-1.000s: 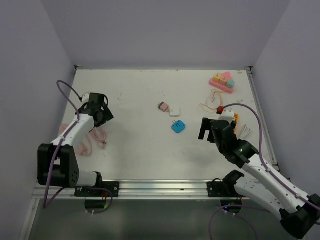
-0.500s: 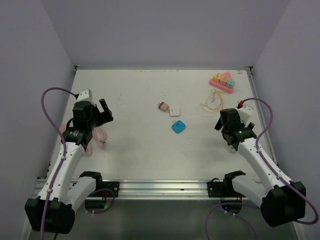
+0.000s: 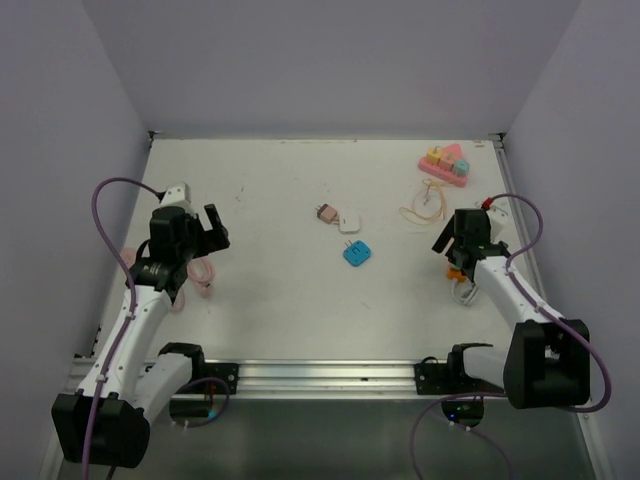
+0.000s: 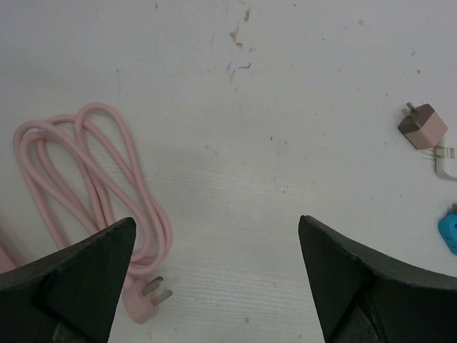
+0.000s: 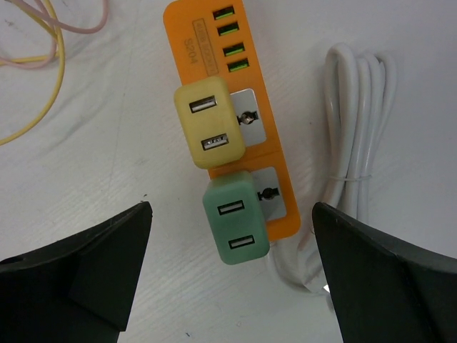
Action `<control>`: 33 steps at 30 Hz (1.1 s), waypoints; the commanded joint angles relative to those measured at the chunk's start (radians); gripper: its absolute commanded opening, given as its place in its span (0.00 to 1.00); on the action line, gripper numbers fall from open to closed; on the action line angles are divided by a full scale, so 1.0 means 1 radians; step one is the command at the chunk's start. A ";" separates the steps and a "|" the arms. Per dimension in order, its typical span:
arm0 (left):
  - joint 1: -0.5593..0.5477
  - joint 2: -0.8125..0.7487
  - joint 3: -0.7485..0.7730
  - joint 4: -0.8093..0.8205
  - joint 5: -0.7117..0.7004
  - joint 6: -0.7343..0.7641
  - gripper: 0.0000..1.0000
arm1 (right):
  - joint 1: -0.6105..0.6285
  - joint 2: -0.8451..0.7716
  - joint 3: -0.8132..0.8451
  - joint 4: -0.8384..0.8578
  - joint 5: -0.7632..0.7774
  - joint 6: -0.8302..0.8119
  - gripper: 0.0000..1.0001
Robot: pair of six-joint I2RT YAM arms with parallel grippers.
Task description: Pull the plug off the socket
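The socket is an orange power strip (image 5: 187,28) lying on the table. A yellow plug (image 5: 209,121) and a green plug (image 5: 235,218) sit in it side by side. My right gripper (image 5: 230,211) hovers open above the green plug, one finger on each side, touching nothing. From above, the right gripper (image 3: 455,238) covers most of the strip (image 3: 453,272). My left gripper (image 3: 205,232) is open at the table's left over a coiled pink cable (image 4: 86,171) whose pink plug (image 4: 146,300) lies loose. Nothing sits between the fingers of the left gripper (image 4: 216,221).
The strip's white cord (image 5: 360,136) is bundled on its right. Thin yellow and pink loops (image 3: 422,205) lie behind it, with plugs in a pink power strip (image 3: 446,164) at the back right. A blue adapter (image 3: 356,254), a white adapter (image 3: 350,222) and a brown one (image 3: 324,212) lie mid-table.
My right gripper has swung from the middle right back over the orange strip. The left gripper has lifted off the pink cable, drawn nearer and opened wider.
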 commanded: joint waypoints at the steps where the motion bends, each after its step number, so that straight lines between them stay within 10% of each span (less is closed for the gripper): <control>1: 0.000 -0.017 -0.005 0.051 0.019 0.030 0.99 | -0.013 0.049 0.024 0.053 -0.032 -0.032 0.99; 12: -0.003 -0.018 -0.007 0.052 0.030 0.032 0.99 | -0.016 0.132 0.044 0.065 -0.092 -0.078 0.97; 20: -0.003 -0.022 -0.010 0.051 0.028 0.035 0.99 | -0.016 0.140 0.032 0.071 -0.118 -0.090 0.74; 33: -0.003 -0.017 -0.010 0.054 0.034 0.038 0.99 | -0.005 0.069 0.024 0.108 -0.263 -0.106 0.78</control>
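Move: The green plug sits almost under the open right hand, some 4 cm below it and about 1 cm ahead and 1 cm to its right. The yellow plug is about 5 cm ahead and 2 cm right; the white cord bundle lies roughly 6 cm right, 1 cm back and 7 cm below. From the idle left hand, the green plug is about 60 cm right, 1 cm ahead and 12 cm below. Down first: the right hand sinks about 3 cm to bring its open fingers around the green plug, then closes them by roughly a quarter. It then swings about 3 cm left, rising a centimetre and turning a little counter-clockwise, with the right finger coming against the plug's right side and the left finger standing clear. ##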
